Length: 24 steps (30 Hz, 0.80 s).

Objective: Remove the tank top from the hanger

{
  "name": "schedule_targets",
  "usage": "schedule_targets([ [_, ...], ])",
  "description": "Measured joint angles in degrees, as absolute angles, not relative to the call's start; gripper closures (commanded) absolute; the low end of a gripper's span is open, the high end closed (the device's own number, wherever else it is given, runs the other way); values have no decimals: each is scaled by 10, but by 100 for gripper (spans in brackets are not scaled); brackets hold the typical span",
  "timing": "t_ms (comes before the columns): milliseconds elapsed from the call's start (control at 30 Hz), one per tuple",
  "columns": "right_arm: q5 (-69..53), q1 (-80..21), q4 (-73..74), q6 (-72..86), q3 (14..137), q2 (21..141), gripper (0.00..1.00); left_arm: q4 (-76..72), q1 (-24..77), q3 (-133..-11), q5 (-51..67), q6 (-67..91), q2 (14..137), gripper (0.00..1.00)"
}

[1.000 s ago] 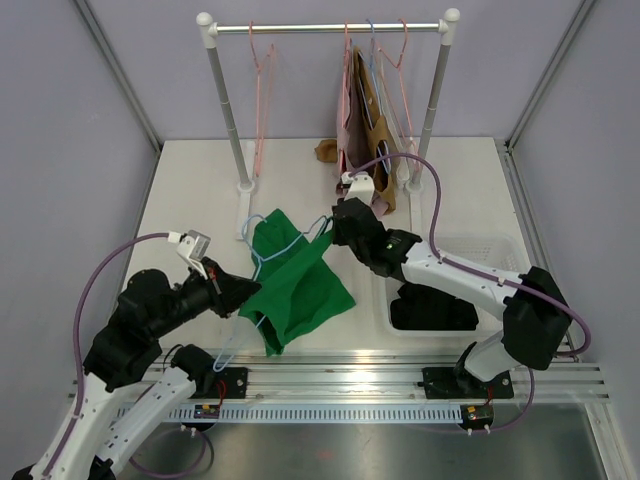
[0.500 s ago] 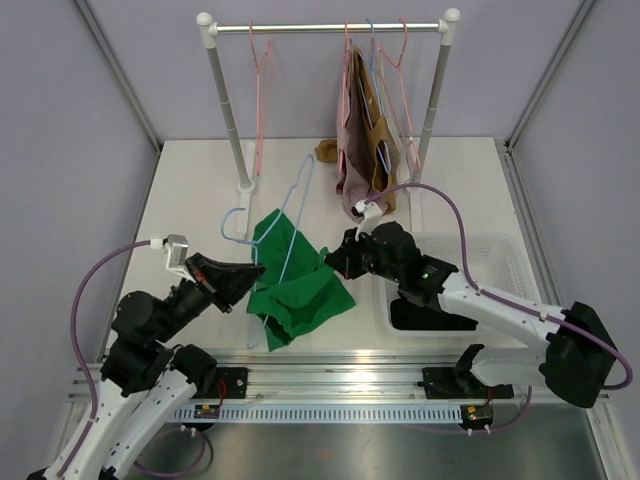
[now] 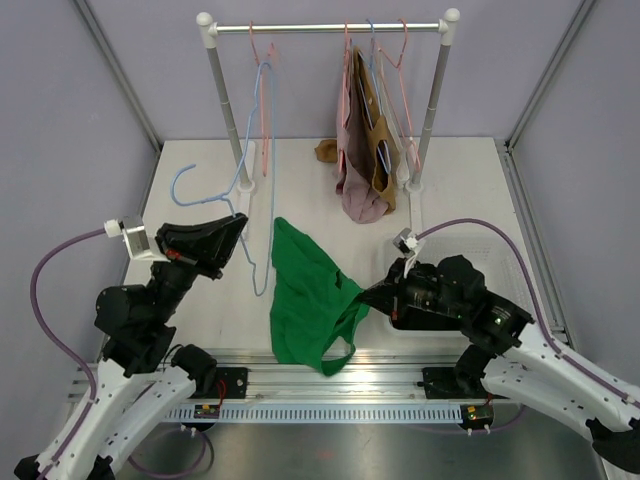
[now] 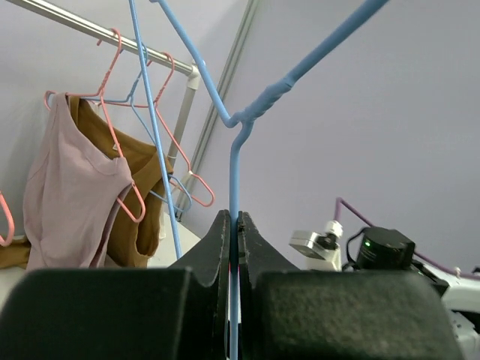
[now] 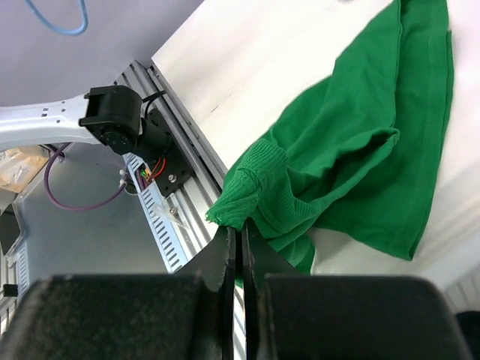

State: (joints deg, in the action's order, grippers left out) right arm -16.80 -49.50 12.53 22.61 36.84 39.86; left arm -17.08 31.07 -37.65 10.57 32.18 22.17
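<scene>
The green tank top [image 3: 305,300] lies crumpled on the table, off the hanger, with one strap loop trailing toward the front rail. My right gripper [image 3: 372,293] is shut on a bunched edge of it; the right wrist view shows the ribbed cloth [image 5: 360,150] pinched at the fingertips [image 5: 240,229]. The blue wire hanger [image 3: 176,181] is bare and held up to the left of the garment. My left gripper [image 3: 240,222] is shut on its wire [image 4: 234,172], seen clamped between the jaws [image 4: 234,223] in the left wrist view.
A clothes rack [image 3: 330,27] stands at the back with pink hangers and hanging pink and brown garments [image 3: 362,150]. A white basket [image 3: 505,250] sits at the right beside my right arm. A small brown item [image 3: 325,150] lies near the rack's foot.
My left gripper has lifted the blue hanger up and left, clear of the tank top. My right gripper has pulled the tank top right and toward the front edge, stretching it flatter.
</scene>
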Motion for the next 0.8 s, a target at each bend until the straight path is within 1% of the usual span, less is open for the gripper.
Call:
schedule_targets([
  [67, -161, -495, 148, 227, 369, 370, 99, -132, 311, -420, 103, 318, 248, 100],
  [100, -161, -495, 153, 227, 369, 364, 90, -104, 311, -441, 100, 317, 257, 100],
  [133, -162, -495, 154, 228, 371, 362, 50, -83, 311, -457, 97, 317, 263, 100],
  [167, -165, -495, 153, 233, 371, 366, 26, -55, 311, -476, 92, 316, 268, 100],
  [200, -166, -495, 153, 235, 372, 375, 13, -27, 311, -494, 86, 316, 272, 100],
  [233, -166, -495, 152, 238, 373, 387, 4, -2, 311, -511, 80, 316, 276, 100],
  [333, -142, -495, 165, 244, 393, 437, 1, 93, 311, -566, 50, 317, 291, 100],
  [433, -104, -495, 191, 249, 418, 465, 1, 166, 311, -629, 30, 314, 332, 100],
  [633, -69, -495, 205, 262, 473, 458, 0, 263, 311, -744, 20, 295, 468, 100],
  [800, -65, -495, 209, 269, 482, 445, 0, 343, 311, -862, -8, 284, 599, 100],
])
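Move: Hanging rail, the left hand's goal for the blue hanger it holds: the free stretch lies some 41 cm ahead, 5 cm right and a few cm above it. The empty pink hanger hangs about 41 cm ahead, straight in line and 14 cm lower; the pink tank top 41 cm ahead, 21 cm right, 23 cm lower. From the right hand, pinching a corner of the green tank top, its middle lies 7 cm ahead, 9 cm left, 22 cm below; the basket 14 cm ahead, 25 cm right, 20 cm below. Carrying the still-pinched blue hanger, the left hand first rises slightly, then speeds forward towards the rail, about 11 cm overall, while its upward-pointing fingers tip down some 35 degrees and its left side rises. The right hand opens wide and lets go of the green tank top's corner, dips a little, then backs off upwards and slightly forward. ##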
